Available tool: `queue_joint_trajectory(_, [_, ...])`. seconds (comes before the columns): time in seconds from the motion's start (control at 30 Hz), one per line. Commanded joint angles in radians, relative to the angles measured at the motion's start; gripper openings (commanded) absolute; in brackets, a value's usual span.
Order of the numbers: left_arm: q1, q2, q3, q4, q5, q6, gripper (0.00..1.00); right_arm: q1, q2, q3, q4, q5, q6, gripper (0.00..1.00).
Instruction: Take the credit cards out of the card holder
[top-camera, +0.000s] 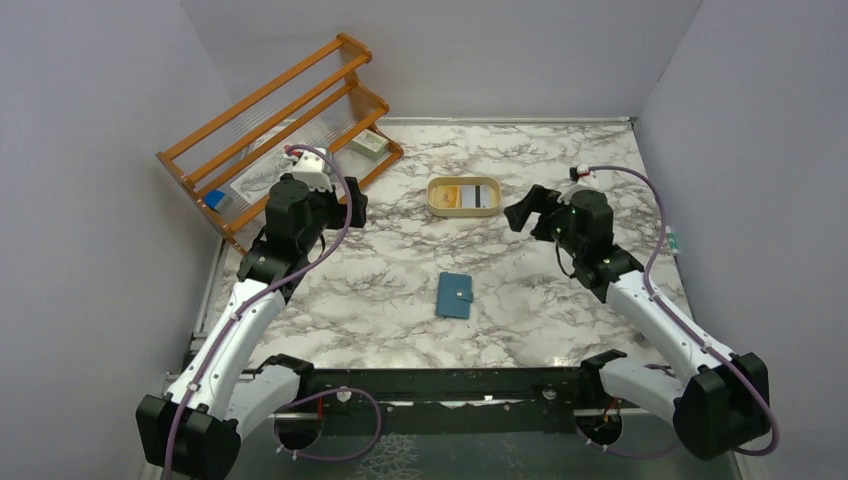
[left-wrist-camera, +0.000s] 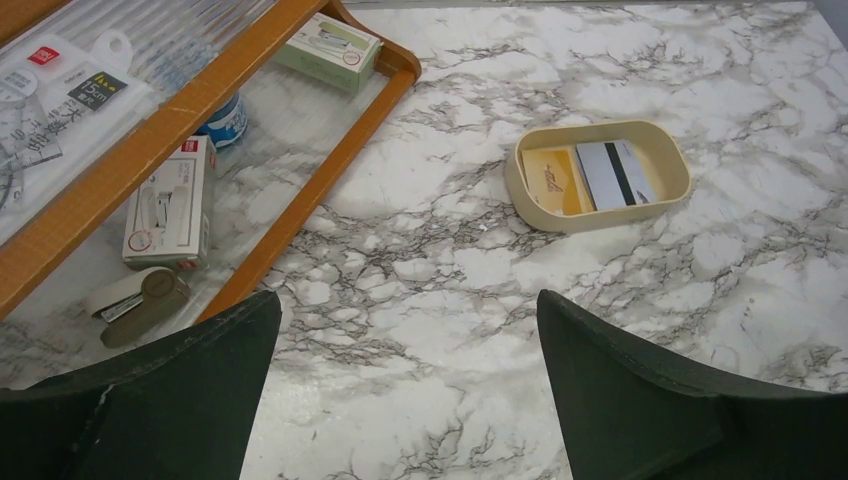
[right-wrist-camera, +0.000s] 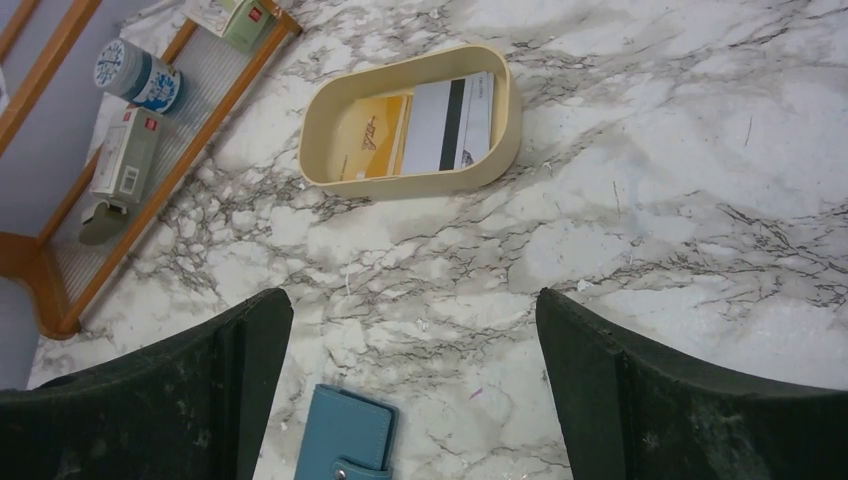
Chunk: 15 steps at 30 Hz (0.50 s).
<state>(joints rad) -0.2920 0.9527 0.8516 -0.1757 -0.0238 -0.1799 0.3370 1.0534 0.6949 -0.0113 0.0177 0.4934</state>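
Note:
The teal-blue card holder (top-camera: 456, 295) lies shut with its snap tab fastened on the marble table, near the middle front; it also shows at the bottom of the right wrist view (right-wrist-camera: 347, 446). A yellow credit card (top-camera: 452, 198) and a pale credit card with a dark stripe (top-camera: 481, 197) lie in a cream tray (top-camera: 464, 181) behind it; both also show in the wrist views (left-wrist-camera: 552, 180) (right-wrist-camera: 446, 124). My left gripper (top-camera: 352, 201) is open and empty, raised at the left. My right gripper (top-camera: 527, 210) is open and empty, raised at the right of the tray.
An orange wooden rack (top-camera: 275, 125) stands at the back left with boxed staplers (left-wrist-camera: 165, 213), a blue-labelled tub and packets on it. Grey walls close in the table on three sides.

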Motion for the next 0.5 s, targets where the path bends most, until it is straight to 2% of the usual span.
queue_joint_trajectory(0.0, [-0.02,-0.02,0.051,-0.023,-0.023,0.048,0.99,-0.024,-0.015,0.012,0.056,-0.094,0.01,0.98])
queue_joint_trajectory(0.1, [-0.028,-0.017,0.063,-0.034,-0.021,0.06,0.99,-0.033,-0.008,0.016,0.057,-0.135,-0.012,0.99])
queue_joint_trajectory(0.2, [-0.033,-0.005,0.08,-0.055,0.009,0.061,0.99,-0.039,0.008,0.026,0.045,-0.232,-0.105,1.0])
queue_joint_trajectory(0.27, [-0.035,0.011,0.089,-0.073,0.039,0.042,0.99,-0.015,0.043,0.059,-0.002,-0.243,-0.16,1.0])
queue_joint_trajectory(0.4, [-0.038,0.1,0.102,-0.124,0.08,-0.035,0.99,0.205,0.155,0.133,-0.087,-0.048,-0.308,1.0])
queue_joint_trajectory(0.47, [-0.038,0.156,0.099,-0.131,0.111,-0.087,0.99,0.287,0.216,0.155,-0.106,-0.021,-0.352,0.99])
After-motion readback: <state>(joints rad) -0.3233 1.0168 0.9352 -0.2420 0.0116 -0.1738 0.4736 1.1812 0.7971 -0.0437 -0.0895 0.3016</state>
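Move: The card holder lies about 8 cm to the right hand's left and 5 cm back towards the base, some 20 cm below it. The cream tray with loose cards is roughly 17 cm ahead of the right hand and 6 cm to its left, also down on the table. From the left hand the holder is about 18 cm to the right, 5 cm back and some 26 cm down. Leftward, slowly at first and then quickly, the right hand sweeps about 6 cm towards the card holder, staying high over the table. Its wrist swings nearly 20 degrees counter-clockwise and rolls a little left side down. The left hand rises slightly, then dips back while easing some 2 cm right; both grippers stay wide open, touching nothing. ##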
